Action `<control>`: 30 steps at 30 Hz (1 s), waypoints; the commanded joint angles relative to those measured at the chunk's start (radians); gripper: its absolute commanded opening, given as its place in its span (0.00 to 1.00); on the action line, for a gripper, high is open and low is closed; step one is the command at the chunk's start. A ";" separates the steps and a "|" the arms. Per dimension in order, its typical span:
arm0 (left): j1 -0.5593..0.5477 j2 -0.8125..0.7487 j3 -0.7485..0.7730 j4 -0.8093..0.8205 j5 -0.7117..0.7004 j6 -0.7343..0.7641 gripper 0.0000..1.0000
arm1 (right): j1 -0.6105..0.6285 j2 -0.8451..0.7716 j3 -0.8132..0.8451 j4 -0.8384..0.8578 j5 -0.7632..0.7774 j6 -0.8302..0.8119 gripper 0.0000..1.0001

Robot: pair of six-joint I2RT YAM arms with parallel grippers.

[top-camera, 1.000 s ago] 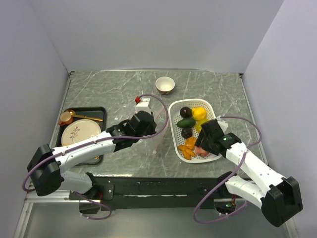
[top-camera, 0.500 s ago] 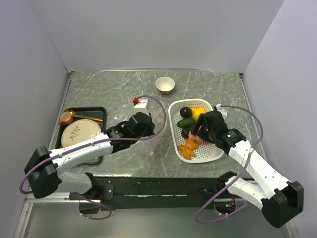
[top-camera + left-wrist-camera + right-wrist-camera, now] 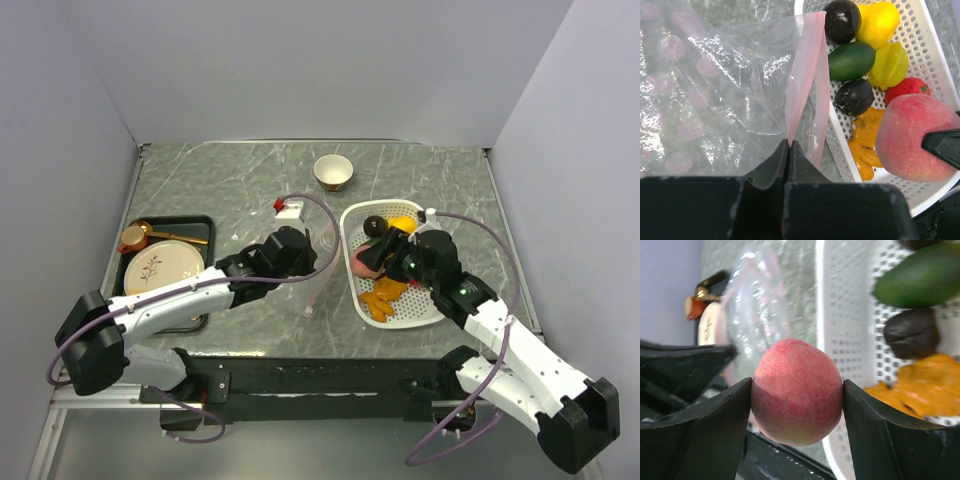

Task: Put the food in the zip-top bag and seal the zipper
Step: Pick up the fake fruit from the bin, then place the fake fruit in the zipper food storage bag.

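My right gripper (image 3: 796, 388) is shut on a pink peach (image 3: 797, 390), one piece of the food, and holds it above the left rim of the white basket (image 3: 432, 305), close to the zip-top bag (image 3: 715, 90). In the top view the peach (image 3: 365, 262) hangs just right of the bag's mouth. My left gripper (image 3: 789, 143) is shut on the pale pink zipper (image 3: 807, 75) and holds that edge of the clear bag up. More food lies in the basket: a dark round piece (image 3: 842, 20), a yellow pear (image 3: 879, 22), a green piece (image 3: 851, 60), orange pieces (image 3: 865, 145).
A white bowl (image 3: 333, 171) stands at the back. At the left, a black tray (image 3: 200, 225) carries a plate (image 3: 155, 268) and a gold cup (image 3: 133, 238). A small white and red object (image 3: 288, 208) is part of my left gripper.
My right gripper has lifted the peach from the basket's near end and carried it left and farther back, toward the bag's mouth. The left gripper has kept its hold on the zipper.
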 commanded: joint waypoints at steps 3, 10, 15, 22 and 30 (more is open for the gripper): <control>0.002 0.019 0.018 0.048 0.035 -0.026 0.01 | 0.033 0.040 0.007 0.193 -0.048 0.025 0.32; 0.002 0.013 0.024 0.050 0.053 -0.032 0.01 | 0.067 0.151 0.059 0.238 -0.034 0.019 0.32; 0.002 0.007 0.017 0.060 0.060 -0.038 0.01 | 0.070 0.207 0.088 0.238 -0.037 -0.007 0.32; 0.002 0.033 0.029 0.059 0.067 -0.043 0.01 | 0.085 0.261 0.101 0.287 -0.057 0.001 0.32; 0.001 0.015 0.027 0.059 0.075 -0.042 0.01 | 0.109 0.347 0.113 0.307 -0.031 0.007 0.32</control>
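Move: The right hand still holds the peach over the left side of the bin; the open mouth of the zip-top bag is about 9 cm to its left, 2 cm ahead and 3 cm lower. Some 12 cm below this hand lie the dark fruit, 4 cm ahead and 3 cm right, and the orange peppers, 4 cm back and 3 cm right. From the left hand, already gripping the bag's lip, the mouth is about 3 cm right, 1 cm ahead and 2 cm lower. Leftward and a little forward, the right hand carries the peach about 6 cm out past the bin's left rim to the bag mouth, rising about 1 cm first, then sinking some 3 cm, and turning slightly counter-clockwise; its fingers keep their hold. The left hand keeps the bag's lip pinched and eases about 1 cm right and down towards the peach. ##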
